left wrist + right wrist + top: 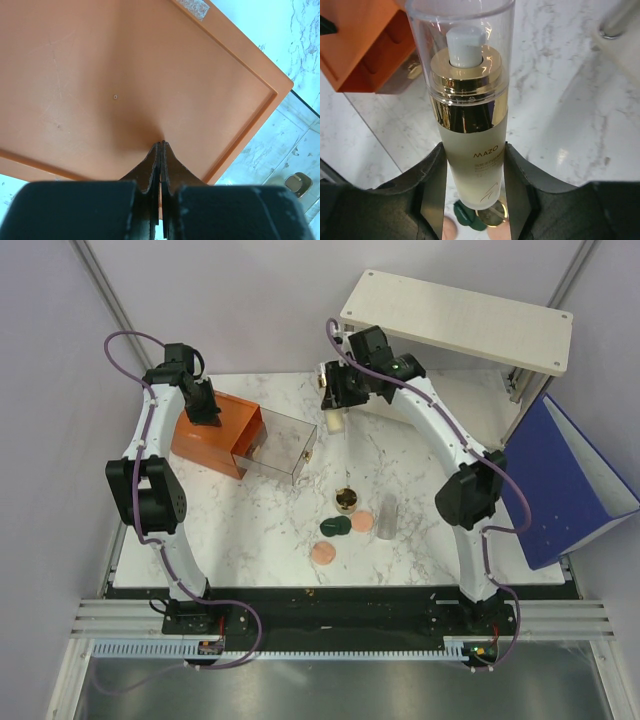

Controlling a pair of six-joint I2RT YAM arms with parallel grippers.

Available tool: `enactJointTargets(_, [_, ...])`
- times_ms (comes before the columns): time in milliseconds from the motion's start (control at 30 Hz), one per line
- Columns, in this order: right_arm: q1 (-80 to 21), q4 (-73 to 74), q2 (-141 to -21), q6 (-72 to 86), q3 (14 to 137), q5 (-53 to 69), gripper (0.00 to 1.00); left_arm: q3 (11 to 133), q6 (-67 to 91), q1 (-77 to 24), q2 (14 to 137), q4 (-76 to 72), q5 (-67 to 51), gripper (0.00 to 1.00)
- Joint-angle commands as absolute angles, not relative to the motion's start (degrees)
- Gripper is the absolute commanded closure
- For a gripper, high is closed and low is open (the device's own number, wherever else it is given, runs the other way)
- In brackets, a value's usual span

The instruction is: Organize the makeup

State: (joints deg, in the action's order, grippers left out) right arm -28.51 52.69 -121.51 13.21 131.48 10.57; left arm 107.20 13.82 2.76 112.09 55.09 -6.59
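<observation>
My right gripper is shut on the cream bottle, held above the marble table near the back, its gold collar and clear cap pointing up. Below it on the table lie the gold-lidded jar, the dark green compact, two peach discs and the clear tube. My left gripper is shut with nothing in it, its tips touching the top of the orange drawer box.
A clear drawer with a gold knob stands pulled out of the orange box toward the right. A pale wooden board overhangs the back right corner. A blue folder leans at the table's right edge.
</observation>
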Motion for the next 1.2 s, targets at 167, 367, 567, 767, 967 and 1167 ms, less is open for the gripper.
enactJointTargets(167, [-35.8, 38.7, -127.6, 21.5, 140.4, 21.5, 0.94, 104.8, 14.0, 1.9, 116.5, 59.8, -7.5, 0.98])
enactJointTargets(367, [-39.4, 38.0, -127.8, 19.9, 138.6, 21.3, 0.90, 104.2, 13.9, 1.8, 115.8, 59.9, -7.4, 0.98])
enactJointTargets(567, [-41.2, 38.8, -128.6, 19.1, 135.9, 20.0, 0.85, 103.2, 13.8, 1.9, 115.5, 59.9, -6.9, 0.98])
enactJointTargets(767, [-41.3, 39.9, -128.8, 18.2, 133.0, 16.4, 0.80, 103.4, 13.8, 1.9, 115.7, 59.9, -6.9, 0.98])
enactJointTargets(967, [-41.2, 40.7, -130.3, 18.1, 132.5, 16.2, 0.79, 103.7, 13.8, 1.8, 116.0, 59.9, -6.9, 0.98])
enactJointTargets(1167, [-41.3, 40.7, -131.9, 19.1, 132.7, 16.7, 0.69, 104.4, 13.8, 1.8, 116.4, 59.9, -6.9, 0.98])
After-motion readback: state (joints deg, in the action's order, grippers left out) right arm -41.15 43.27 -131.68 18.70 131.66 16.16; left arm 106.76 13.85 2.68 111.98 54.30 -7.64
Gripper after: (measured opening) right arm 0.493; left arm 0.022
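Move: The right hand already holds the bottle upright-ish; the middle of the open clear drawer lies about 15 cm to its left, 4 cm back and 20 cm below. The orange box stands some 30 cm left, 2 cm back and 16 cm lower; the gold jar is about 18 cm back, 4 cm to the right and 22 cm down. From the left hand, the drawer is roughly 16 cm right, 2 cm back and 11 cm below. Still gripping the bottle by its lower body, the right hand sweeps left and somewhat back, away from the shelf side and over the open drawer, about 15 cm sideways in a nearly level arc, turning some 15 degrees counter-clockwise with a slight roll. There the sideways travel all but stops and the hand sinks about 5 cm towards the drawer, base of the bottle leading and grip unchanged, while the left hand keeps its closed fingertips resting on top of the orange box. ##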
